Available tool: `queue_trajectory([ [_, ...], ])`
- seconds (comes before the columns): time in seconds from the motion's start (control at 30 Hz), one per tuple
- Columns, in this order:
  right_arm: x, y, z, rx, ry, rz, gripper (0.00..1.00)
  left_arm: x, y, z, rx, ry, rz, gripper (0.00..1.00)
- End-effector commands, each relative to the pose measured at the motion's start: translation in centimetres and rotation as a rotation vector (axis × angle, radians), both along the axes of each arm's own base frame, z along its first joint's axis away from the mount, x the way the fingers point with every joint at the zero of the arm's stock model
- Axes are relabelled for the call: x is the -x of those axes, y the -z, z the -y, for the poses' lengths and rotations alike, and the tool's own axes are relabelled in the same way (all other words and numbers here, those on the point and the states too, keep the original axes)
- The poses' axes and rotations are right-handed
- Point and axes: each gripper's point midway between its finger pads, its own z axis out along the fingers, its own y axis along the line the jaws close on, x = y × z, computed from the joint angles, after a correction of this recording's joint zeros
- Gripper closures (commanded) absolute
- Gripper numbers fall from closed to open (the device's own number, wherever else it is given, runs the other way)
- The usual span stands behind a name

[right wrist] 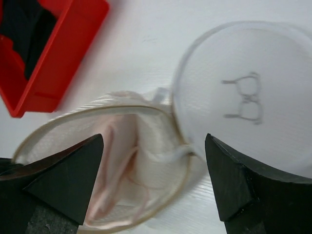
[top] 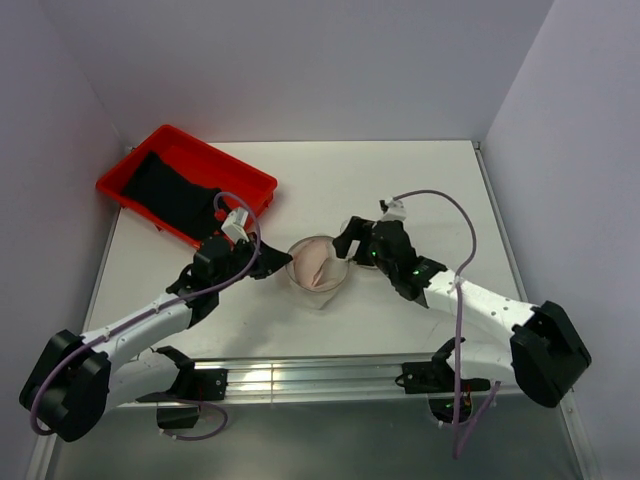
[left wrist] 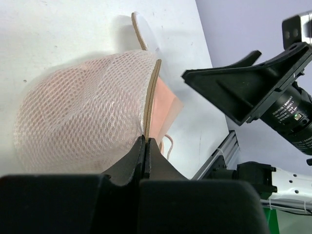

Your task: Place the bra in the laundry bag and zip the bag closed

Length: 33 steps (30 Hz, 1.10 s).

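Observation:
The laundry bag (top: 320,297) lies open at mid-table, a white mesh drum with a tan zipper edge (left wrist: 152,90). Its round flap (right wrist: 273,73) is folded aside and carries a small black bra outline (right wrist: 246,100). The pale pink bra (right wrist: 114,161) sits inside the bag (left wrist: 68,122), and a strap shows at the mouth. My left gripper (left wrist: 146,143) is shut on the bag's zipper rim at its left side. My right gripper (right wrist: 153,140) hangs open just above the bag's mouth, with nothing between its fingers (left wrist: 234,87).
A red plastic tray (top: 255,181) stands at the back left with a black garment (top: 170,190) in it. The aluminium rail (top: 320,378) runs along the near edge between the arm bases. Grey walls close in the table on three sides.

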Motion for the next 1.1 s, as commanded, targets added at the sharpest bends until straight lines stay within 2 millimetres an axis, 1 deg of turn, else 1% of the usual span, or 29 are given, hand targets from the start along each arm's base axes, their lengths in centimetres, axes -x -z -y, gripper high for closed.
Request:
queue_trajectory([
  [0.0, 0.4, 1.1, 4.4, 0.064, 0.067, -0.014, 0.08, -1.0, -2.1, -0.3, 0.015, -0.031, 0.054, 1.0],
  [0.03, 0.4, 2.2, 5.7, 0.071, 0.105, -0.032, 0.09, -0.9, -2.3, -0.4, 0.018, -0.034, 0.06, 1.0],
  [0.07, -0.2, 2.4, 7.1, 0.037, 0.163, -0.044, 0.09, -0.8, -2.2, -0.4, 0.021, -0.034, 0.065, 1.0],
  [0.1, -0.3, 2.7, 7.6, 0.01, 0.182, -0.055, 0.09, -0.8, -2.4, -0.5, 0.027, -0.037, 0.072, 1.0],
  [0.13, 0.0, 3.7, 8.0, -0.012, 0.2, -0.077, 0.09, -0.8, -2.6, -0.6, 0.03, -0.042, 0.079, 1.0],
  [0.17, -0.3, 3.7, 8.0, -0.066, 0.231, -0.083, 0.09, -0.7, -2.5, -0.7, 0.029, -0.043, 0.08, 1.0],
  [0.2, -0.4, 4.0, 8.8, -0.072, 0.281, -0.084, 0.09, -0.7, -2.6, -0.7, 0.029, -0.043, 0.084, 1.0],
  [0.23, 0.2, 5.2, 9.4, -0.076, 0.313, -0.103, 0.09, -0.6, -2.9, -0.8, 0.032, -0.042, 0.093, 1.0],
  [0.3, 0.1, 5.1, 10.2, -0.145, 0.392, -0.086, 0.09, -0.5, -2.9, -1.0, 0.034, -0.045, 0.096, 1.0],
  [0.33, 0.7, 6.3, 10.7, -0.155, 0.413, -0.106, 0.09, -0.3, -3.0, -1.0, 0.037, -0.044, 0.101, 1.0],
  [0.37, 0.4, 6.1, 10.6, -0.211, 0.431, -0.1, 0.1, -0.3, -2.9, -1.1, 0.038, -0.045, 0.103, 1.0],
  [0.4, 0.5, 6.6, 10.4, -0.224, 0.431, -0.118, 0.1, -0.2, -2.9, -1.0, 0.043, -0.043, 0.106, 1.0],
  [0.47, 0.3, 6.8, 9.5, -0.255, 0.406, -0.142, 0.1, -0.3, -2.7, -0.9, 0.034, -0.037, 0.103, 1.0],
  [0.5, 0.3, 7.4, 9.3, -0.252, 0.405, -0.166, 0.1, -0.3, -2.5, -0.9, 0.029, -0.036, 0.097, 1.0],
  [0.53, 0.3, 7.6, 9.1, -0.259, 0.402, -0.172, 0.1, -0.3, -2.3, -0.9, 0.026, -0.036, 0.092, 1.0],
  [0.57, -0.1, 7.2, 8.7, -0.295, 0.397, -0.165, 0.1, -0.3, -2.2, -0.9, 0.025, -0.035, 0.091, 1.0],
  [0.6, -0.1, 8.0, 8.5, -0.295, 0.396, -0.191, 0.1, -0.3, -2.3, -0.9, 0.028, -0.034, 0.092, 1.0],
  [0.67, -0.9, 7.3, 7.4, -0.344, 0.369, -0.19, 0.1, -0.3, -2.3, -0.8, 0.03, -0.033, 0.092, 1.0],
  [0.7, -1.0, 7.8, 7.1, -0.353, 0.37, -0.205, 0.1, -0.3, -2.3, -0.8, 0.03, -0.03, 0.091, 1.0],
  [0.73, -1.2, 7.8, 7.0, -0.366, 0.373, -0.203, 0.1, -0.3, -2.3, -0.7, 0.029, -0.028, 0.089, 1.0],
  [0.77, -1.8, 7.3, 6.7, -0.394, 0.375, -0.188, 0.1, -0.4, -2.6, -0.6, 0.032, -0.027, 0.091, 1.0],
  [0.8, -2.1, 7.8, 6.7, -0.392, 0.389, -0.199, 0.11, -0.3, -2.7, -0.5, 0.036, -0.02, 0.092, 1.0],
  [0.87, -3.0, 7.0, 6.8, -0.417, 0.404, -0.157, 0.24, -0.4, -3.0, -0.5, 0.033, -0.018, 0.09, 1.0],
  [0.9, -3.3, 6.5, 7.0, -0.418, 0.419, -0.133, 0.33, -0.4, -3.1, -0.5, 0.03, -0.018, 0.094, 1.0],
  [0.93, -3.6, 5.9, 7.2, -0.422, 0.421, -0.11, 0.58, -0.5, -3.5, -0.5, 0.032, -0.021, 0.1, 1.0],
  [0.97, -3.7, 5.3, 7.4, -0.409, 0.414, -0.082, 0.66, -0.6, -3.8, -0.5, 0.023, -0.022, 0.105, 1.0],
  [1.0, -4.0, 3.5, 7.6, -0.413, 0.414, -0.028, 0.75, -0.8, -4.1, -0.7, 0.018, -0.034, 0.109, 1.0],
  [1.03, -4.2, 2.0, 7.7, -0.406, 0.408, 0.013, 0.9, -0.8, -4.6, -0.8, 0.019, -0.041, 0.12, 1.0],
  [1.07, -3.9, 1.6, 8.1, -0.348, 0.402, 0.031, 0.96, -0.9, -5.5, -0.9, 0.03, -0.048, 0.134, 1.0],
])
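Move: Just right of the laundry bag's open mouth hangs its lid, the flap with the glasses print; its middle lies about 4 cm to the right of the empty, open right hand, 3 cm ahead and some 8 cm below. The bag's mouth, with the bra inside, is roughly 7 cm to that hand's left, 4 cm back and 8 cm lower. From the left hand, which already holds the rim, the lid is about 17 cm right, 5 cm ahead and 9 cm below. Swinging right about 10 cm and down nearly as far, slightly back, the open right hand goes round to the lid's outer side, then comes back about 3 cm left and 4 cm forward. The wrist turns some 20 degrees clockwise and rolls left side up; the fingers shut, pinching the lid's right edge, and begin to rise. The left hand keeps its pinch on the bag's rim, lifting barely 1 cm. ##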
